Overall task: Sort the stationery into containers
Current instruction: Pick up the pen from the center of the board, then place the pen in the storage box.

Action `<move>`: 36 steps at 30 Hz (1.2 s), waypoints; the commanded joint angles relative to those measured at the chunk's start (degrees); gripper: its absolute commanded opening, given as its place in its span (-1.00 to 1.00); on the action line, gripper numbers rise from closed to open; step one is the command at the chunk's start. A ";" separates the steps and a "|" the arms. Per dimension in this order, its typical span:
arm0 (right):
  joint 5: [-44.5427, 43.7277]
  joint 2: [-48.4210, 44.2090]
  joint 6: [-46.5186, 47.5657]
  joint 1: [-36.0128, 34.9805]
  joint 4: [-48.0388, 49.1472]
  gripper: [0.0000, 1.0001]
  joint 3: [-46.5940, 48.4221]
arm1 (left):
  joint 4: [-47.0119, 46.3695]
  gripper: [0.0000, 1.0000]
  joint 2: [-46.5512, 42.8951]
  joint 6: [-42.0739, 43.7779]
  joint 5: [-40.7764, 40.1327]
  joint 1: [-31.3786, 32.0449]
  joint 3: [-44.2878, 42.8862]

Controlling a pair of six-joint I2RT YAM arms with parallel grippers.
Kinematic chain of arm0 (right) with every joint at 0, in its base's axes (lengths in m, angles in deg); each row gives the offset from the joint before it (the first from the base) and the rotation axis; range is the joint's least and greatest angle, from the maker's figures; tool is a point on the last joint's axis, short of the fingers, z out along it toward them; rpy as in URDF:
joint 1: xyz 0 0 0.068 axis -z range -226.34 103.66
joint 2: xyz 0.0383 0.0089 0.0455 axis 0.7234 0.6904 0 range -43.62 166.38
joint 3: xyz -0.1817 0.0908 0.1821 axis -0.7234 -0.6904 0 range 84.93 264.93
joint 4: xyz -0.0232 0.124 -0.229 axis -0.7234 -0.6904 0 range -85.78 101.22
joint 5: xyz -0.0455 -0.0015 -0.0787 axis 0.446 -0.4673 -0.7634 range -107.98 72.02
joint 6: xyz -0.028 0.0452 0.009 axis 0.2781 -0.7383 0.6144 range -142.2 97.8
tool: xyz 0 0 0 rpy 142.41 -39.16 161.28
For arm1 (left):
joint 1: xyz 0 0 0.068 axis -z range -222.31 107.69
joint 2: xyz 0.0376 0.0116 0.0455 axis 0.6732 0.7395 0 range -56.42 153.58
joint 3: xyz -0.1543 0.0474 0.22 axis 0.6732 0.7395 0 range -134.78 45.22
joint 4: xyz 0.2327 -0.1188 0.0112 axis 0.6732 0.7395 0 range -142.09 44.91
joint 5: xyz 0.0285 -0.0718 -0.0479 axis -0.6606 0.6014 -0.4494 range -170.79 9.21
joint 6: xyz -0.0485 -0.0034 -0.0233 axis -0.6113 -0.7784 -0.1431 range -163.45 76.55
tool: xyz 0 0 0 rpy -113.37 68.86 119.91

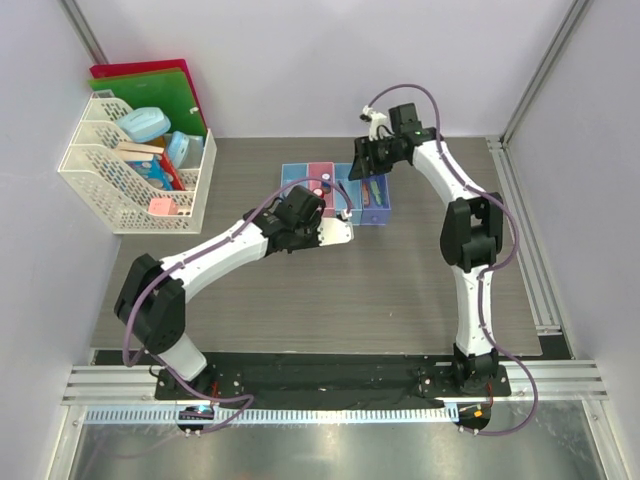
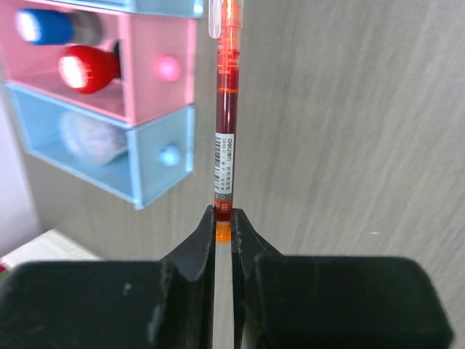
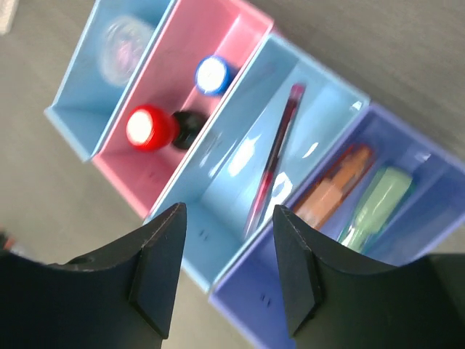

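Note:
A thin red-and-orange pen (image 2: pixel 225 131) is clamped by its orange end in my shut left gripper (image 2: pixel 224 222), which sits by the front of the containers (image 1: pixel 337 190). The pen runs along the front of the pink bin (image 2: pixel 160 43) and light blue bin (image 2: pixel 163 182). My right gripper (image 3: pixel 229 262) hangs open and empty over the bins (image 1: pixel 370 165). Another pen (image 3: pixel 280 153) lies in the middle light blue bin. An orange marker (image 3: pixel 334 185) and a green piece (image 3: pixel 378 196) lie in the purple-blue bin. Red (image 3: pixel 145 127) and blue (image 3: pixel 213 75) pieces sit in the pink bin, and a clear lump (image 3: pixel 123 40) in the end bin.
A white lattice rack (image 1: pixel 135 175) holding boxes and red and green folders stands at the back left. Grey walls close in the table on both sides, with a metal rail (image 1: pixel 525 240) along the right edge.

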State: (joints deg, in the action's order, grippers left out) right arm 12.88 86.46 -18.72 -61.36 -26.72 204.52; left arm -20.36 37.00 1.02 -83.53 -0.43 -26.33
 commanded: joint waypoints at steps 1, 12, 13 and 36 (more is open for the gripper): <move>11.76 -4.66 5.20 0.70 -14.78 0.12 4.15 | -6.41 -1.00 -5.36 6.06 -4.64 0.12 0.18; 21.71 -2.65 18.40 -2.81 -31.93 0.08 3.53 | -7.64 -1.00 -7.74 8.61 -1.12 1.18 1.23; 21.88 -2.21 18.40 -2.82 -32.55 0.08 4.33 | -7.73 -1.00 -7.73 9.05 -1.30 1.53 1.58; 23.91 -1.23 22.35 -7.38 -38.27 0.08 2.93 | -9.58 -1.00 -5.71 13.19 -2.18 1.70 1.24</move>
State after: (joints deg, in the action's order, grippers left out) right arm 36.22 85.44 1.87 -67.29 -63.66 208.19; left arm -27.42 31.08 13.22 -85.71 1.10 -22.49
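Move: My left hand already holds the pen by its orange end, the pen pointing to my right, its middle some 6 cm off my left fingers. From my empty right hand, the pen's middle is about 19 cm back and 6 cm to the left, roughly level. Below the right hand by about 9 cm, the light-blue bin with the first pen lies some 5 cm back and 4 cm left; the pink bin is 6 cm left of it. I bring my open right hand about 16 cm back and a little left off the bins, rising some 3 cm, turning it counter-clockwise and tipping it further down until its fingers come close around the pen's free, capped end. My left hand keeps its pinch on the orange end, lifts about 5 cm, eases slightly back down and tips the fingers up a little. ##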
